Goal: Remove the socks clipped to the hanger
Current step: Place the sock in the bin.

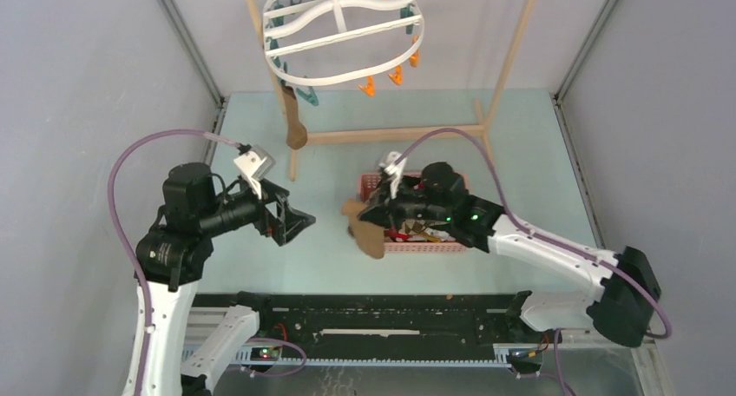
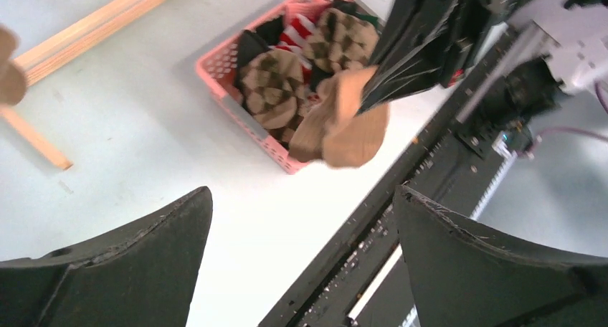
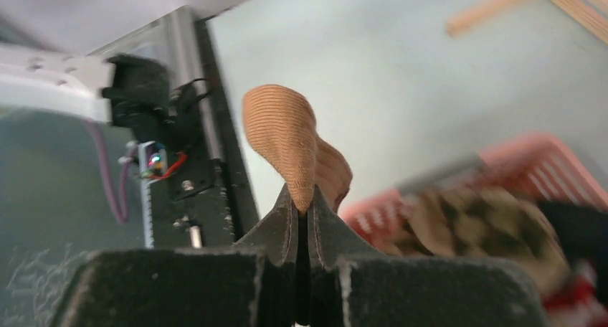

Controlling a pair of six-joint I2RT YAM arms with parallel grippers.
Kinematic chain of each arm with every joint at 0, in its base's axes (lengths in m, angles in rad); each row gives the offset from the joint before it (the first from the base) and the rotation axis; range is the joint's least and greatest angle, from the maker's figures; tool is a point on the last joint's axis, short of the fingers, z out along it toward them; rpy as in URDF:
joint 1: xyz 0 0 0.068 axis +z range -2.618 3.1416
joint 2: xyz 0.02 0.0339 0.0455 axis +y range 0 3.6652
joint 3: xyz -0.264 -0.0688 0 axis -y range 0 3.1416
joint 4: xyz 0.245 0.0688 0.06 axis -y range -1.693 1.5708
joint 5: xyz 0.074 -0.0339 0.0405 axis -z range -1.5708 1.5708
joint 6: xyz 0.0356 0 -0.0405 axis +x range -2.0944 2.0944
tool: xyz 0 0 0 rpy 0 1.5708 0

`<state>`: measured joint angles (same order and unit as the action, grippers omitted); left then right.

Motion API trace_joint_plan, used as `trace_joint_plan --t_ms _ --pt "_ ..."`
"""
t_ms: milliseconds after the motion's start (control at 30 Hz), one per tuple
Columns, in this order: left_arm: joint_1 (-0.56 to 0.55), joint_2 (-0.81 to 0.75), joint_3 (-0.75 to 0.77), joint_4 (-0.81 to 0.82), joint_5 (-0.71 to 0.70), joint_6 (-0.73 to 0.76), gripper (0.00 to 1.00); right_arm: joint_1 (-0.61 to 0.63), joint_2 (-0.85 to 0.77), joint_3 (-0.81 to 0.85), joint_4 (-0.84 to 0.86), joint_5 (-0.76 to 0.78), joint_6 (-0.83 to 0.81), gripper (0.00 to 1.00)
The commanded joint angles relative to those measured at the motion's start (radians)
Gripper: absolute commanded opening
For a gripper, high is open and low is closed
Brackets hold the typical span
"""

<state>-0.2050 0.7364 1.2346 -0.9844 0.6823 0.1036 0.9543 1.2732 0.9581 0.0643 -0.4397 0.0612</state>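
Note:
The white hanger point(image 1: 343, 31) hangs from the wooden rack at the top, with orange clothespins point(image 1: 368, 87) and teal ones dangling. One tan-brown sock point(image 1: 295, 122) is still clipped at its near left side. My right gripper point(image 1: 371, 214) point(image 3: 301, 201) is shut on another tan-brown sock point(image 1: 366, 233) point(image 3: 283, 133) point(image 2: 344, 126), which droops just left of the pink basket. My left gripper point(image 1: 297, 222) point(image 2: 301, 194) is open and empty, a little to the left of that sock.
The pink basket point(image 1: 434, 247) point(image 2: 215, 76) holds several socks, among them argyle ones point(image 2: 272, 87) and a red-and-white striped one. The wooden rack frame point(image 1: 391, 134) stands behind it. A black rail point(image 1: 364, 313) runs along the near edge.

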Motion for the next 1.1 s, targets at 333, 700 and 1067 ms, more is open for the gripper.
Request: trace_joint_plan --t_ms 333,700,1067 --pt "0.329 0.078 -0.102 0.190 0.049 -0.141 1.00 -0.336 -0.125 -0.278 -0.119 0.429 0.324 0.01" --pt "0.397 0.073 -0.085 0.212 0.044 -0.166 1.00 -0.251 0.172 -0.252 -0.017 0.883 0.264 0.19" --pt "0.496 0.125 -0.059 0.213 0.140 -0.149 1.00 -0.201 -0.215 -0.191 -0.130 0.833 0.271 1.00"
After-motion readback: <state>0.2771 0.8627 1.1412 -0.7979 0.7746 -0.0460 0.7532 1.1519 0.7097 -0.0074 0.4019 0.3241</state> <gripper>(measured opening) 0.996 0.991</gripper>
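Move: The bin that the brown sock in the right hand is meant for has its middle about 15 cm to that hand's right, 7 cm ahead and some 20 cm below; the rack's floor bar runs about 22 cm beyond it and slightly left of its middle. From the left hand the bin lies roughly 30 cm right, 10 cm ahead and 27 cm down, while the last hanging sock is around 25 cm ahead, 5 cm left, near hand height. The brown sock, still pinched in the right fingers, is carried right and forward over the bin and lowered about 17 cm as that hand turns some 60 degrees clockwise; the fingers then open wide and let go while the hand rises about 9 cm. The empty left hand, staying open, swings forward and left towards the hanging sock, turning counter-clockwise. ##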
